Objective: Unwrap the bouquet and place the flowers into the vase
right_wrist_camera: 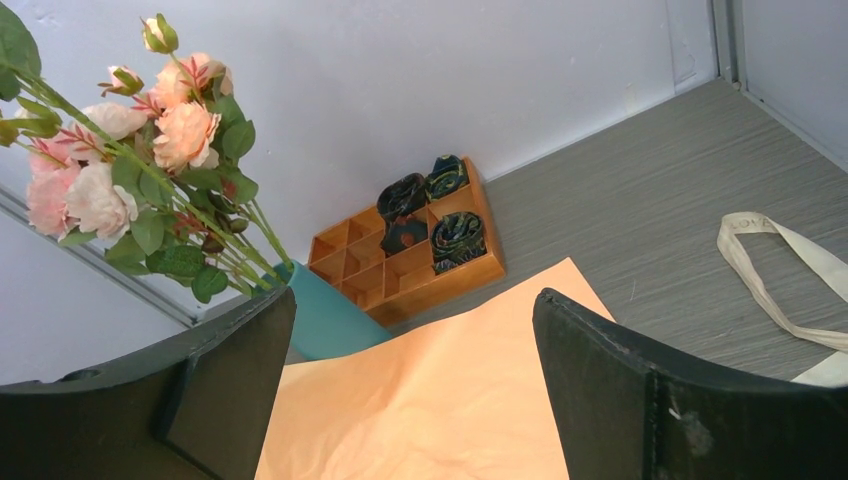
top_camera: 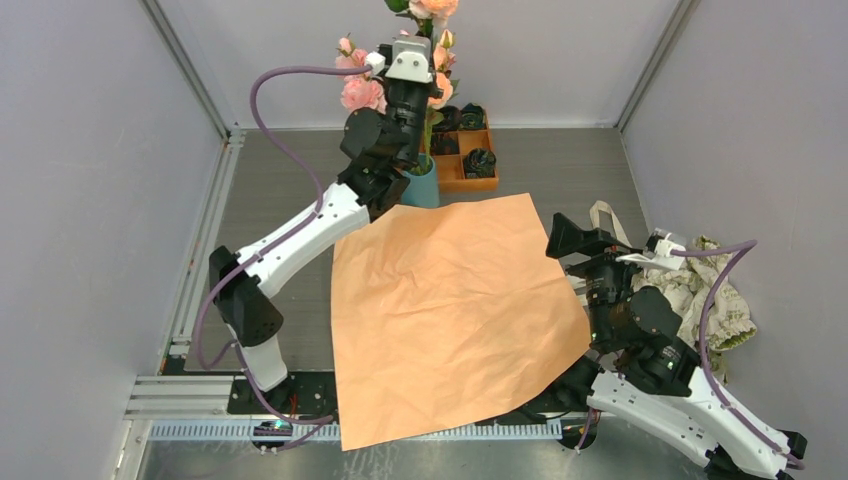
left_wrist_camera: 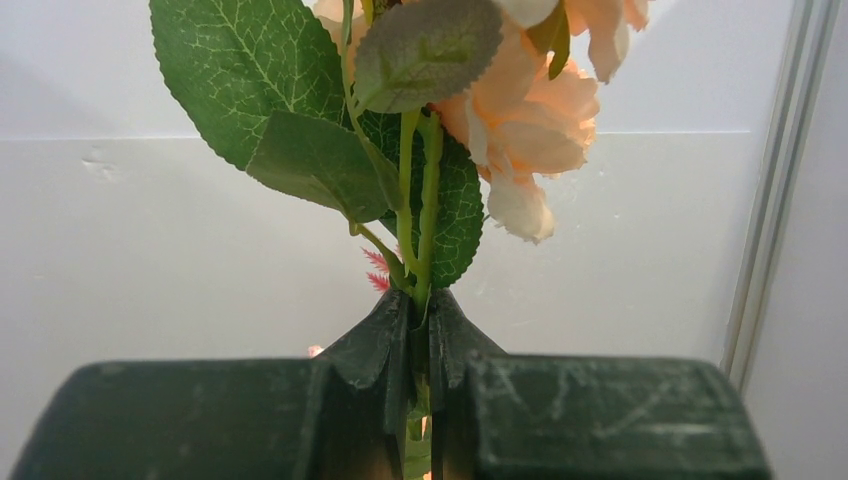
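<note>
The bouquet is out of its wrap, and its orange paper (top_camera: 450, 310) lies spread flat on the table. The flowers (top_camera: 362, 92), pink and peach roses on green stems, stand at the back with their stems (right_wrist_camera: 262, 250) running down into the teal vase (top_camera: 421, 186). My left gripper (left_wrist_camera: 420, 310) is shut on a green stem just below the leaves and a peach rose (left_wrist_camera: 520, 120). My right gripper (top_camera: 572, 240) hangs open over the paper's right edge with nothing between its fingers. In the right wrist view the right gripper (right_wrist_camera: 415, 300) faces the vase (right_wrist_camera: 325, 318).
An orange wooden compartment tray (top_camera: 452, 178) holding dark rosette lumps stands right behind the vase. A cream ribbon (top_camera: 604, 214) and a crumpled cream cloth bag (top_camera: 708, 292) lie at the right, beside the right arm. Grey walls enclose the table.
</note>
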Controlling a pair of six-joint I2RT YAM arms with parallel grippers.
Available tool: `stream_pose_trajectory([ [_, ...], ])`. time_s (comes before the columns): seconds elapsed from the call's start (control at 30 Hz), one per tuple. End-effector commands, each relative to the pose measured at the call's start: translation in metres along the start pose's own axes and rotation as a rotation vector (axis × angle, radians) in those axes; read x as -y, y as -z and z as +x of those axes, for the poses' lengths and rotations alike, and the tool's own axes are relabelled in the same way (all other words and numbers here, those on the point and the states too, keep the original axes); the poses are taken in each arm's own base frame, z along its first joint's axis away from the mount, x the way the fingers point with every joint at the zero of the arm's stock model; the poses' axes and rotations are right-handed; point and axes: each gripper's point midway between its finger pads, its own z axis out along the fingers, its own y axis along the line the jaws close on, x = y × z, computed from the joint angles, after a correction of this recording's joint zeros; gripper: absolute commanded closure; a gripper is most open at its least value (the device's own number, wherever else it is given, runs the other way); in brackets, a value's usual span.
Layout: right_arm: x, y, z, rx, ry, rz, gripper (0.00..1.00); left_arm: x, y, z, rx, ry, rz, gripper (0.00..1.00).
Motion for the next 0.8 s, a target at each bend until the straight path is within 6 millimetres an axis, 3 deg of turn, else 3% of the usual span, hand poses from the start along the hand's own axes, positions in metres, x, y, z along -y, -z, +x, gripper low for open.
stream_pose_trajectory([
  [0.0, 0.002, 0.000, -0.007, 0.027, -0.020, 0.015, 0.06, -0.015, 0.001, -0.008, 0.070, 0.014, -0.068, 0.93],
  [0.6, 0.008, 0.002, 0.001, 0.003, -0.023, 0.024, 0.06, -0.014, 0.044, 0.098, -0.149, 0.005, -0.111, 0.88],
  [0.67, 0.008, 0.003, 0.003, 0.000, -0.022, 0.025, 0.06, -0.016, 0.049, 0.107, -0.170, 0.003, -0.127, 0.81],
  [0.77, 0.009, 0.003, 0.004, -0.002, -0.028, 0.026, 0.06, -0.021, 0.056, 0.117, -0.197, 0.001, -0.152, 0.63],
])
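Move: The left hand already holds the last peach rose's stem, high above the vase, whose middle is about 5 cm ahead, 2 cm left and 43 cm below. The wooden tray lies 11 cm beyond the vase and 2 cm right of it, on the table; the pink roses already standing in the vase are some 8 cm ahead of the hand, 10 cm left and 14 cm lower. From the right hand the vase is about 25 cm ahead, 26 cm left and 23 cm below. The left hand lowers the peach rose's stem about 15 cm into the vase, tipping downward, then opens its fingers slightly. ##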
